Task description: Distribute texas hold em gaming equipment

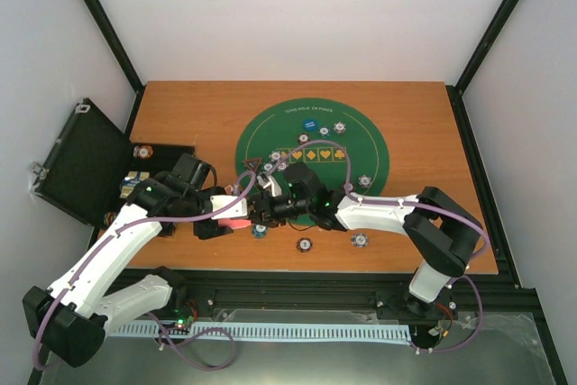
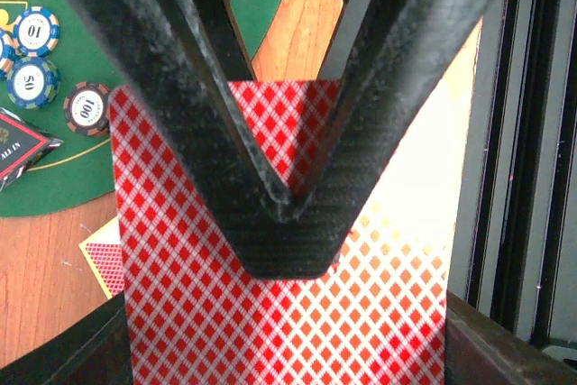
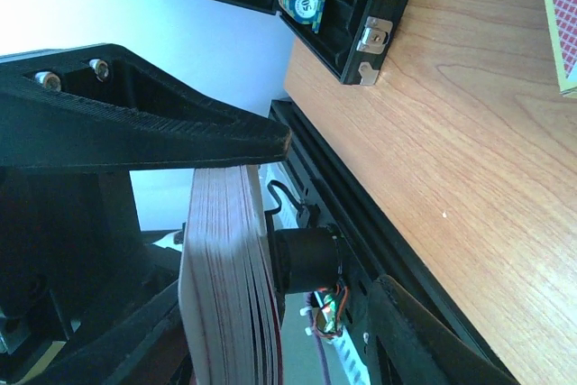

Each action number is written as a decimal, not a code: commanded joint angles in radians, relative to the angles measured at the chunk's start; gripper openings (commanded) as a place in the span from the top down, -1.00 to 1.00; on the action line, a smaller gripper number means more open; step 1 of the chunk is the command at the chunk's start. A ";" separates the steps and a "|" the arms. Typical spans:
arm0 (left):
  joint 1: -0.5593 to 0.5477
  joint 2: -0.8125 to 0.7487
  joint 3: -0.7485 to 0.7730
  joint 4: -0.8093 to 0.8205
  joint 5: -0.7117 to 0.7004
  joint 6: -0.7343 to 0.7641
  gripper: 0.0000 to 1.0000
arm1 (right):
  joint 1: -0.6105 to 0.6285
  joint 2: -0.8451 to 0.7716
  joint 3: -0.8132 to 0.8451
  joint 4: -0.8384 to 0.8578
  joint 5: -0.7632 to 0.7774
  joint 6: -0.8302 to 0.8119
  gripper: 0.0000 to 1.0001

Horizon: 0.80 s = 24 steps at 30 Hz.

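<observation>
My left gripper holds a deck of red-backed playing cards [image 3: 221, 295] by its edges at the mat's near left rim; in the right wrist view the deck stands edge-on under the upper finger [image 3: 180, 132]. My right gripper [image 2: 288, 209] is closing on the deck. Striped poker chips [image 2: 88, 107] and the black red-edged triangle marker [image 2: 18, 146] lie on the green mat [image 2: 54, 187]. One red-backed card [image 2: 104, 263] lies on the wood. A blue button disc [image 1: 309, 123] sits on the mat's far side.
The black hinged case [image 1: 86, 164] lies open at the table's left edge with a chip stack [image 3: 300, 2] inside. More chips [image 1: 360, 241] are scattered along the near side of the round mat [image 1: 361, 146]. The black frame rail [image 3: 361, 214] runs along the table's near edge.
</observation>
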State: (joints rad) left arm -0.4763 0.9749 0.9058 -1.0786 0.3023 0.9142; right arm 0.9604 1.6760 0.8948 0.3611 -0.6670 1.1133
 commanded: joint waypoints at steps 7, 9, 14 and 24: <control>-0.010 -0.004 0.035 0.014 -0.017 0.027 0.67 | -0.044 -0.065 -0.039 -0.132 0.036 -0.050 0.18; -0.010 -0.003 0.022 0.025 -0.026 0.029 0.71 | -0.047 -0.084 -0.033 -0.147 0.040 -0.057 0.20; -0.010 -0.008 -0.012 0.069 -0.039 0.018 0.79 | -0.049 -0.117 -0.018 -0.175 0.051 -0.058 0.36; -0.010 0.015 -0.043 0.092 -0.073 0.015 0.80 | -0.058 -0.165 -0.020 -0.167 0.055 -0.038 0.93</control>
State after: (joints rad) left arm -0.4763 0.9894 0.8635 -1.0214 0.2398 0.9150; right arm 0.9150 1.5513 0.8780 0.1970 -0.6201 1.0695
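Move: The left hand already holds the red-backed deck, whose middle is about 3 cm to its right and level with it. The right hand's open fingers are around the deck's free end, with the middle some 4 cm to their left. From the right hand, the card box lies about 7 cm left, 4 cm ahead and 13 below; the teal chip is on the table some 7 cm straight back, and the brown 100 chip 6 cm ahead and 1 cm right. Draw the right gripper about 3 cm to the right along the deck towards its free end, easing a little up and forward, and close the fingers from half open to nearly shut, seemingly pinching the outermost card. Keep the left gripper's hold on the deck while it sinks about 1.5 cm and edges 1 cm forward. ##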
